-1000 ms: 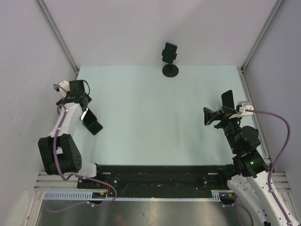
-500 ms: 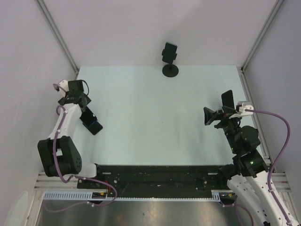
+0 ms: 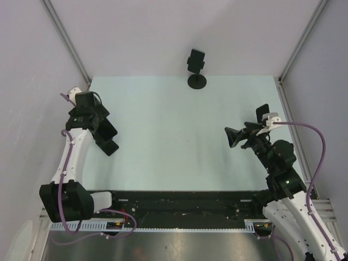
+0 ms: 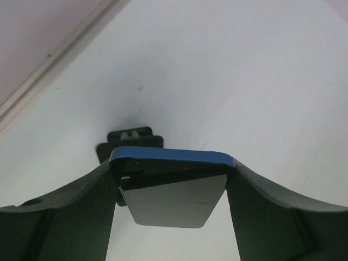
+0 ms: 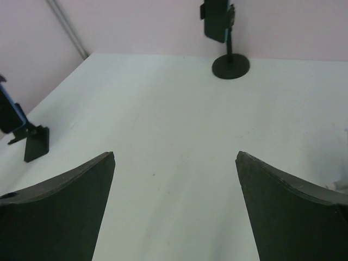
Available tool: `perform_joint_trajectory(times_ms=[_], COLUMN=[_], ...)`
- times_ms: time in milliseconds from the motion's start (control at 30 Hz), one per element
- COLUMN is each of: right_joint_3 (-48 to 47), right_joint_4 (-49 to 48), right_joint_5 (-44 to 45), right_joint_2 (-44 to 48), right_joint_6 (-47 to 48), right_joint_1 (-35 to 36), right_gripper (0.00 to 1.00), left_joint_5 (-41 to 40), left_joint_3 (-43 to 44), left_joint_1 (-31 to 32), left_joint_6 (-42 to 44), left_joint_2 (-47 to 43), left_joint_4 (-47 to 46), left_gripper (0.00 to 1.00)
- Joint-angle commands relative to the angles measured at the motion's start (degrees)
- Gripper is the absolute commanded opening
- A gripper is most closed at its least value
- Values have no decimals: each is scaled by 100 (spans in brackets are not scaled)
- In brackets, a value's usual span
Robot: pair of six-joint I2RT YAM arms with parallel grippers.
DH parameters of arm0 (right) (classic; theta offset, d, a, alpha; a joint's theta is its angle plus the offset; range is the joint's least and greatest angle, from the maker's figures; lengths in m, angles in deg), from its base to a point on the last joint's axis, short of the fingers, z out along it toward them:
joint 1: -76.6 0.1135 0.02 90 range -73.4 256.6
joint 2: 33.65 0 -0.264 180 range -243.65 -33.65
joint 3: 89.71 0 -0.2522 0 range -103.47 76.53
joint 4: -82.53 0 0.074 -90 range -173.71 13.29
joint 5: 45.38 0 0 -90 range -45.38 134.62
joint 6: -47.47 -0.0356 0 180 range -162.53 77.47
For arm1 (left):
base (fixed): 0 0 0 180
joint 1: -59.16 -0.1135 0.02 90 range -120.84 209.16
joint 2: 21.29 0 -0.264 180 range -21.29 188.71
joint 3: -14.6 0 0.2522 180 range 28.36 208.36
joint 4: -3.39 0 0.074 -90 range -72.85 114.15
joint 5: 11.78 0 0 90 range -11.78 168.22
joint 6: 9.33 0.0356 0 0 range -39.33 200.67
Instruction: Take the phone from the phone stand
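Observation:
A phone in a blue case (image 4: pixel 169 179) sits between the fingers of my left gripper (image 4: pixel 171 169), which is shut on its two long edges. Just behind and below it is the small black phone stand (image 4: pixel 130 140). From above, my left gripper (image 3: pixel 102 130) covers the phone, and the stand's foot (image 3: pixel 110 145) shows at the table's left side. In the right wrist view the phone's blue edge (image 5: pixel 10 115) stands over the stand (image 5: pixel 35 142) at the far left. My right gripper (image 3: pixel 239 138) hovers open and empty at the right.
A second black stand on a round base (image 3: pixel 197 81) holds another dark phone (image 3: pixel 196 60) at the table's back edge, also seen in the right wrist view as the stand (image 5: pixel 230 65). Walls enclose the table on three sides.
My left gripper has moved up and its fingers have shut on the phone's edges. My right arm has shifted a little to the left.

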Motion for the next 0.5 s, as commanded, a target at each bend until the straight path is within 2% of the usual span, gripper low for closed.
perform_joint_trajectory(times_ms=[0, 33, 67, 267, 467], right_joint_3=[-283, -292, -301, -301, -318], right_joint_4=[-233, -286, -321, -795, -1524], right_joint_5=[-984, -1133, -1500, -2723, -3243], right_joint_2=[-491, -579, -771, -1519, -2915], right_joint_6=[-190, -226, -270, -700, -1612], right_joint_1=[59, 68, 77, 217, 577], right_gripper=[100, 100, 100, 100, 100], left_joint_5=[539, 688, 767, 1040, 1418], left_joint_3=[436, 506, 524, 647, 867], left_joint_1=[559, 595, 943, 2017, 2905], left_joint_6=[167, 150, 89, -236, -570], left_joint_2=[-225, -216, -208, 47, 662], left_joint_4=[55, 90, 125, 116, 99], left_gripper=[5, 4, 4, 4, 1])
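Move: The phone already hangs from the left fingers, clear of its stand; the open right gripper lies about 58 cm to the left hand's right, 8 cm back and 8 cm higher. The emptied phone stand is roughly 2 cm back from the left hand, level sideways, 13 cm below. From the right hand the phone is some 56 cm left, 7 cm ahead and 12 cm lower; a second stand is about 12 cm right, 13 cm ahead, 15 cm lower. The phone, still pinched in the left gripper, is swept some 18 cm to the right at nearly constant height, away from its stand and towards the right gripper, while the left wrist swings about 30 degrees clockwise. The right hand comes to meet it, fingers wide open and empty, going left about 10 cm and sinking 6 cm as it turns counter-clockwise and tips down. ##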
